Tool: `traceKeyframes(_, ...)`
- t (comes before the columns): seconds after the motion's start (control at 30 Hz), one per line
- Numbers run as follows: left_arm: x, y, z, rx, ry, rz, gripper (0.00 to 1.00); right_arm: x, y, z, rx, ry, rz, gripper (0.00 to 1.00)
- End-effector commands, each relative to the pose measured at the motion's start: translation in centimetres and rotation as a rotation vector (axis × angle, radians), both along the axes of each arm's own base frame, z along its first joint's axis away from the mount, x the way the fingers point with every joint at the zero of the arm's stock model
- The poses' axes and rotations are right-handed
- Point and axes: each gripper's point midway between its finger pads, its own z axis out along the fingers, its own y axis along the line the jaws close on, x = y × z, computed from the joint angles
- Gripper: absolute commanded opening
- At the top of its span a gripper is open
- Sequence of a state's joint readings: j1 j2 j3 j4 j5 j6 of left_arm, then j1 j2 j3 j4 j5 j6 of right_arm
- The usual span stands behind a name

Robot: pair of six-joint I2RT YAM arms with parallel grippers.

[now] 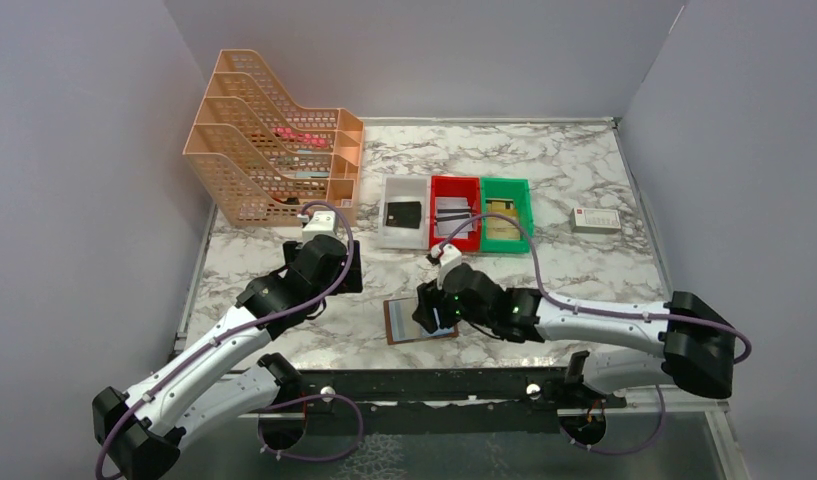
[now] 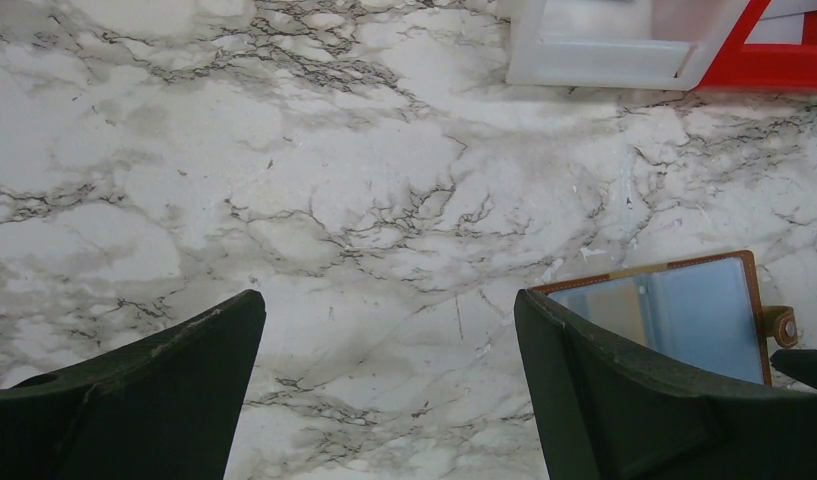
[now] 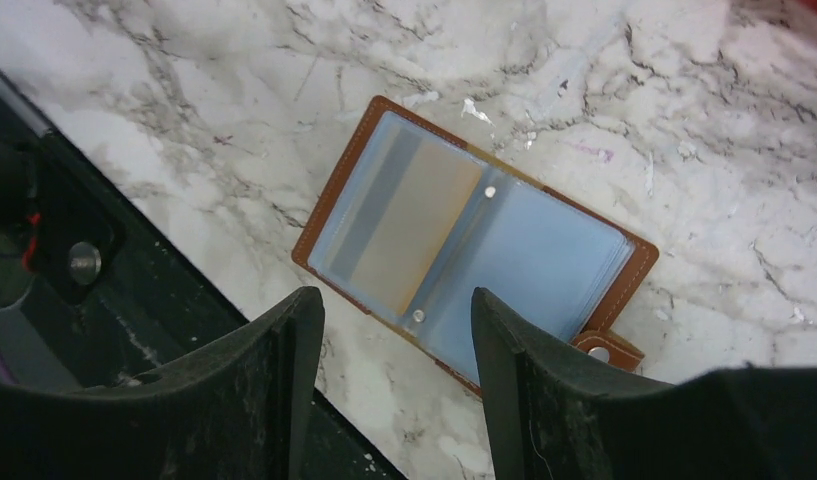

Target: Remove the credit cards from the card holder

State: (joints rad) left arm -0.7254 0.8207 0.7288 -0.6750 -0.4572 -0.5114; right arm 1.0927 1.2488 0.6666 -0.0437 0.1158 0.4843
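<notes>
The brown card holder (image 3: 624, 270) lies open and flat on the marble near the table's front edge, its pale blue sleeves facing up and its closing tab at the right. A gold credit card (image 3: 419, 235) with a grey stripe sits inside the left sleeve. My right gripper (image 3: 394, 335) is moving well above the holder, open, with nothing between its fingers. In the top view the right gripper (image 1: 436, 320) covers part of the card holder (image 1: 402, 322). My left gripper (image 2: 389, 325) stands wide open over bare marble, left of the card holder (image 2: 684, 310).
White bin (image 1: 389, 235) holds a black card (image 1: 402, 213), red bin (image 1: 436, 215) holds pale striped cards, green bin (image 1: 525, 205) holds gold ones. An orange mesh rack (image 1: 269, 150) stands at the back left. A small white box (image 1: 595, 220) lies at the right. The black front rail (image 3: 74, 250) runs close beside the holder.
</notes>
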Motion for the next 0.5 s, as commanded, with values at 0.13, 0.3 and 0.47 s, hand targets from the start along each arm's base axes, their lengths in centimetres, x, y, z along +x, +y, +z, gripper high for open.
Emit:
traceKeyframes(0.13, 0.6, 1.0, 0.7, 0.015, -0.038, 0.047, 0.99, -0.4, 1.3, -3.1, -0.174, -0.067, -0.193, 0.60)
traceKeyframes(0.3, 0.9, 1.8, 1.0, 0.025, -0.051, 0.083, 0.99, -0.3, 3.3, -3.8, -0.188, -0.065, -0.173, 0.60)
traceKeyframes(0.47, 1.1, 2.6, 1.2, 0.023, -0.056, 0.123, 0.99, 0.0, 4.3, -4.6, -0.199, -0.068, -0.163, 0.60)
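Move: The beige card in the left page of the open card holder lies about 3 cm to the right hand's left, roughly level with it in the forward direction and some 8 cm below; the holder's middle is right under that hand. The red bin stands about 21 cm ahead of the right hand and 6 cm to its right, the white bin 21 cm ahead and 4 cm left. From the left hand, the card is about 15 cm right, 7 cm back and 14 cm down. Having come back from the bins, the empty right hand sinks about 5 cm and slides some 3 cm left towards the beige card in the holder's left page, easing slightly back at first and slowing as it gets low. Its wrist tips the fingers more steeply down and turns a little clockwise, some 15 degrees in all, while the fingers stay a bit over half open; the left hand, wide open and holding nothing, only drifts about 1.5 cm left. ##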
